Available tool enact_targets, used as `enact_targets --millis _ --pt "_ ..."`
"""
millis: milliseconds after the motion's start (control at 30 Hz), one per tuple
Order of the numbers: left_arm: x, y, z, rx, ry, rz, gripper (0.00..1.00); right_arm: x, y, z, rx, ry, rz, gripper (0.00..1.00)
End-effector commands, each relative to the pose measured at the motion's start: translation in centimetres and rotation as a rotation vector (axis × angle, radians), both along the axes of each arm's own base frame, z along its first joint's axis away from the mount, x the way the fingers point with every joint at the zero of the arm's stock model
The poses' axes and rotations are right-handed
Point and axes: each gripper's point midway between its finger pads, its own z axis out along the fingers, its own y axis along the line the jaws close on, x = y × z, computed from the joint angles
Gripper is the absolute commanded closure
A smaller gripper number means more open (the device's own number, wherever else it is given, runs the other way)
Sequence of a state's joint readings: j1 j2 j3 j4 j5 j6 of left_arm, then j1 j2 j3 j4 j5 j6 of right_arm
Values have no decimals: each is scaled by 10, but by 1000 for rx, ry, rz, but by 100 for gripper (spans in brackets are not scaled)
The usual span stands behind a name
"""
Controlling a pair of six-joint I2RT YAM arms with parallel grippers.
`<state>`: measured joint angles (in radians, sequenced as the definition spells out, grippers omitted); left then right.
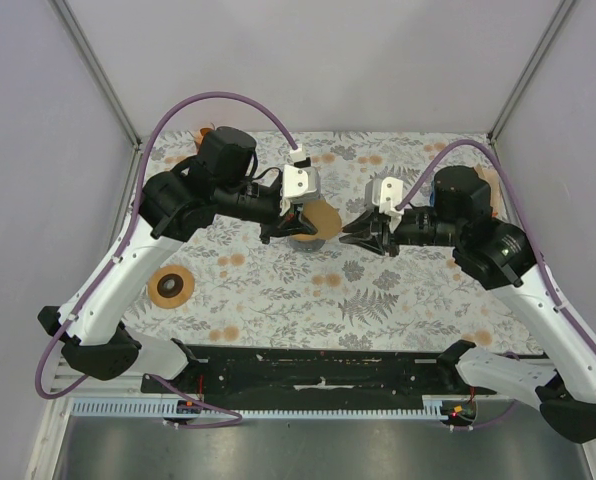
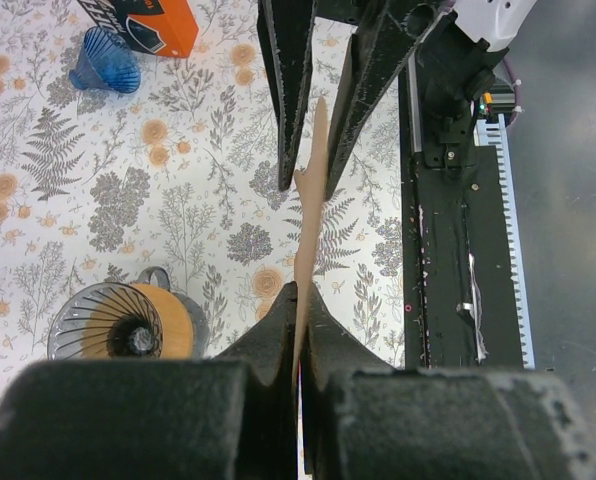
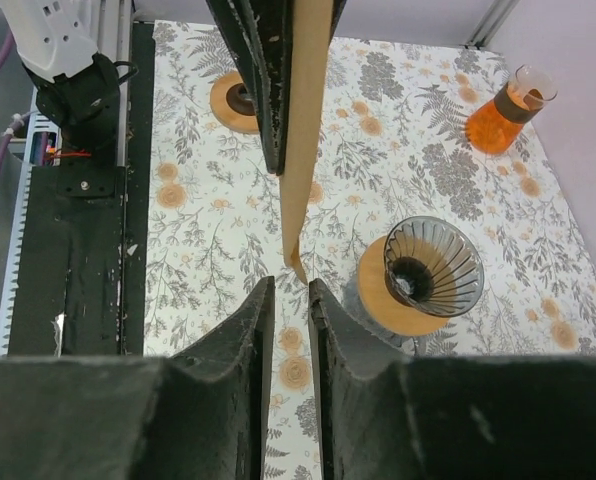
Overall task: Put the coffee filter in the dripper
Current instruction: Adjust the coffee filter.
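Observation:
My left gripper (image 1: pixel 290 228) is shut on the brown paper coffee filter (image 1: pixel 324 219), which it holds up above the table. In the left wrist view the filter (image 2: pixel 309 225) shows edge-on, running from my left gripper (image 2: pixel 300 292) up to the right arm's fingers (image 2: pixel 289 95), which straddle its far edge. My right gripper (image 3: pixel 290 285) is almost shut, with the filter's tip (image 3: pixel 296 258) just beyond its fingertips and untouched. The glass dripper (image 3: pixel 434 264) on its wooden base stands on the table below the filter; seen from above, the dripper (image 1: pixel 302 241) is mostly hidden under the left gripper.
A glass carafe of orange liquid (image 3: pixel 507 112) stands at the far side of the table. A round wooden ring (image 1: pixel 171 286) lies on the left of the floral mat. A blue cone-shaped object (image 2: pixel 103 62) and an orange box (image 2: pixel 146 22) sit together at one corner.

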<state>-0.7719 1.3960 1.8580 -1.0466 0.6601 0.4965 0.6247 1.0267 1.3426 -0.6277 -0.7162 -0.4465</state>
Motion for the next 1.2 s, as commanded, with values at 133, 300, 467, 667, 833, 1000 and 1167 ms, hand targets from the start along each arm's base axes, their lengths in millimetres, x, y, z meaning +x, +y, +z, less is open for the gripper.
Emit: enact_targets --millis 133,300,467,667,833,1000,1167 --pt "-10 1 15 -36 -44 -48 98 3 0 25 20 -82 3 71" --pt "-12 2 16 -40 -45 -52 98 7 3 24 12 -79 6 74" --pt "-12 1 17 -41 -46 -54 98 4 7 24 13 -67 36 84" --pt "-11 2 16 -36 -48 -52 98 7 6 23 7 -69 18 93" --pt "-11 2 16 -34 -55 -52 98 9 3 26 9 -82 -3 97" --pt "-5 1 11 -10 -86 -33 98 6 7 36 38 -64 17 100" --pt "4 -5 17 -28 -86 19 98 -6 14 40 68 -39 89 99"
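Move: The coffee filter hangs in the left fingers, its middle some 4 cm to the right of that hand and about 1 cm below it. From the right hand, whose open fingers straddle its free edge, the middle lies roughly 4 cm left, 1 cm ahead and 1 cm up. The dripper stands about 14 cm ahead of the right hand, 6 cm to its left and 20 cm below, with the carafe directly under the dripper. The filter's free edge is pinched by the right fingers, which creep about 1 cm forward along it while still partly open, then close fully. Shut on the paper, the right hand lifts roughly 1.5 cm towards the end with almost no turn. The left hand stays put and keeps its grip on the opposite side. ##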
